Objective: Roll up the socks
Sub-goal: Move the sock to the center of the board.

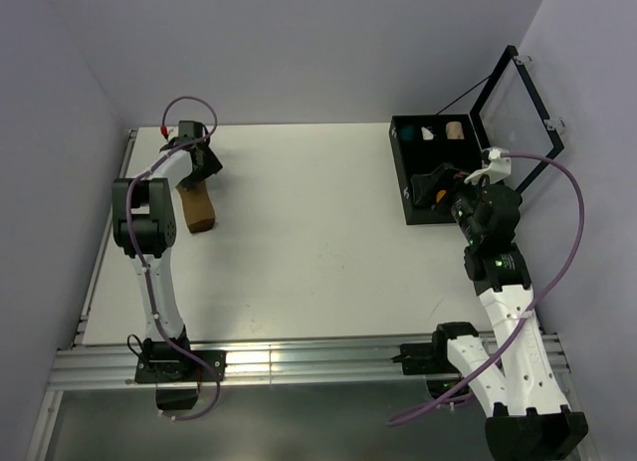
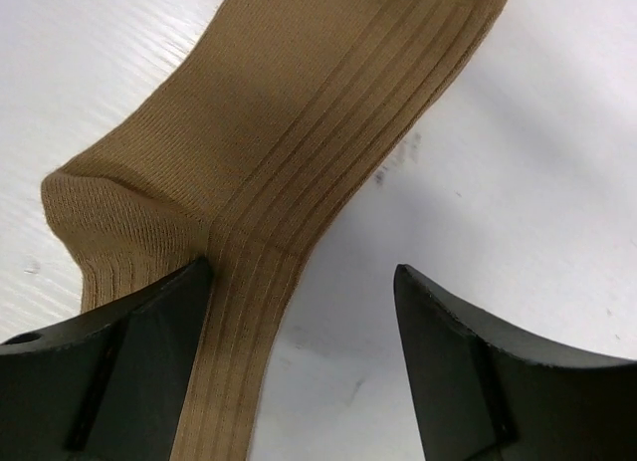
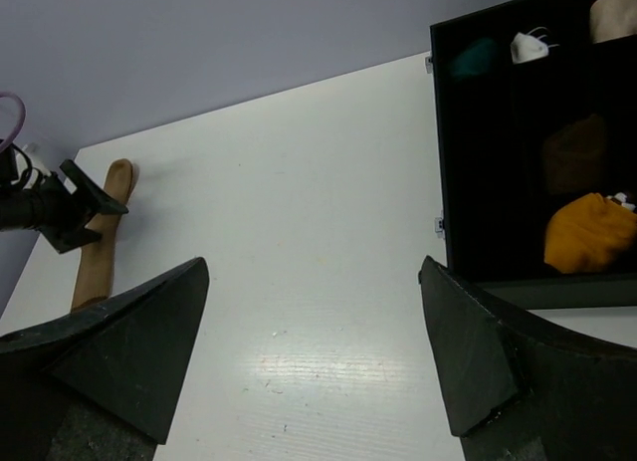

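A plain tan sock [image 1: 197, 207] lies flat at the far left of the white table [image 1: 309, 242]. My left gripper [image 1: 204, 164] hovers low over its far end, open. In the left wrist view the ribbed tan sock [image 2: 289, 113] runs under the left finger [image 2: 129, 351] and partly into the gap of the left gripper [image 2: 301, 267], with nothing pinched. The right gripper [image 3: 314, 267] is open over bare table beside the black box [image 3: 443, 162]. The mustard-orange sock [image 3: 587, 232] and dark brown sock [image 3: 575, 152] sit inside that box.
The black box [image 1: 400, 172] stands at the back right with its clear lid [image 1: 518, 113] propped open. Its far compartments hold teal [image 3: 476, 55], white [image 3: 528, 48] and cream [image 3: 612, 18] bundles. Walls close in on the left and right of the table.
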Controlling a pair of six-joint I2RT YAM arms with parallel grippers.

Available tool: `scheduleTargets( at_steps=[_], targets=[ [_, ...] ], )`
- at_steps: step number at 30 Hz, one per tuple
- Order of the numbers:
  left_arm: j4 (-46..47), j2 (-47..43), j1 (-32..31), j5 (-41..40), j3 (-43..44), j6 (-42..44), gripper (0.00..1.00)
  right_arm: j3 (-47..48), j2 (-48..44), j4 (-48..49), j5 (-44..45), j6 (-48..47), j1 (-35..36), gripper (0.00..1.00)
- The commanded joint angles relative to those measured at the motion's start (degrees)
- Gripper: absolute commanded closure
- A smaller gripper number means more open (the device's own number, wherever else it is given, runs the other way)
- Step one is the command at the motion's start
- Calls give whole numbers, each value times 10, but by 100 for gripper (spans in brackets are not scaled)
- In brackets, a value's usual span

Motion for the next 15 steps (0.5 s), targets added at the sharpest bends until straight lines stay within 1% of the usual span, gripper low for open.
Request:
scheduleTargets(
  at_steps=[1, 2, 4, 5, 6, 7, 8, 10, 11, 15],
  targets=[
    [-8, -9, -29, 63, -12, 2, 21, 2, 0, 17, -1, -12, 4, 7],
    [-5, -12, -38, 55, -22, 3, 21, 2, 1, 17, -1, -12, 4, 7],
    [-3, -13, -79, 43, -28, 13, 21, 3, 4, 13, 1, -12, 4, 7],
    [-7, -7, -113, 32, -25, 16, 21, 3, 5, 11, 1, -14, 4, 7],
    [-9, -5, -131, 30, -24, 16, 21, 4, 7, 7, 2, -15, 4, 8],
    [-10, -3, -148, 31, -26, 17, 21, 6, 7, 4, 3, -17, 4, 8],
    [-8, -2, -182, 33, -33, 17, 21, 6, 8, 2, 4, -17, 4, 8],
    [2, -5, -217, 42, -46, 11, 21, 6, 8, 0, 6, -17, 4, 9],
    [3, -9, -248, 43, -58, 7, 21, 5, 7, -2, 6, -17, 4, 9],
    [21, -40, -316, 54, -110, -14, 21, 0, 6, 1, 4, -21, 4, 9]
  ],
)
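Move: Just behind the left hand point, the light-brown sock's middle lies about 4 cm back and 3 cm to its left, 1 cm lower; the left finger is already down on the fabric. The board's bare centre is some 29 cm to the right and 15 cm back from this hand, with the black box's middle about 62 cm right, level with the hand. From the right hand the sock lies around 19 cm ahead, 56 cm left and 28 cm below. Sweeping to the right, low and level over the board, the left hand gathers speed for about 25 cm and bends back some 6 cm late in the stroke, towards the centre. It swings clockwise about 30 degrees; the fingers stay wide open, the left one keeping the sock pinned against the board and dragging it along. ##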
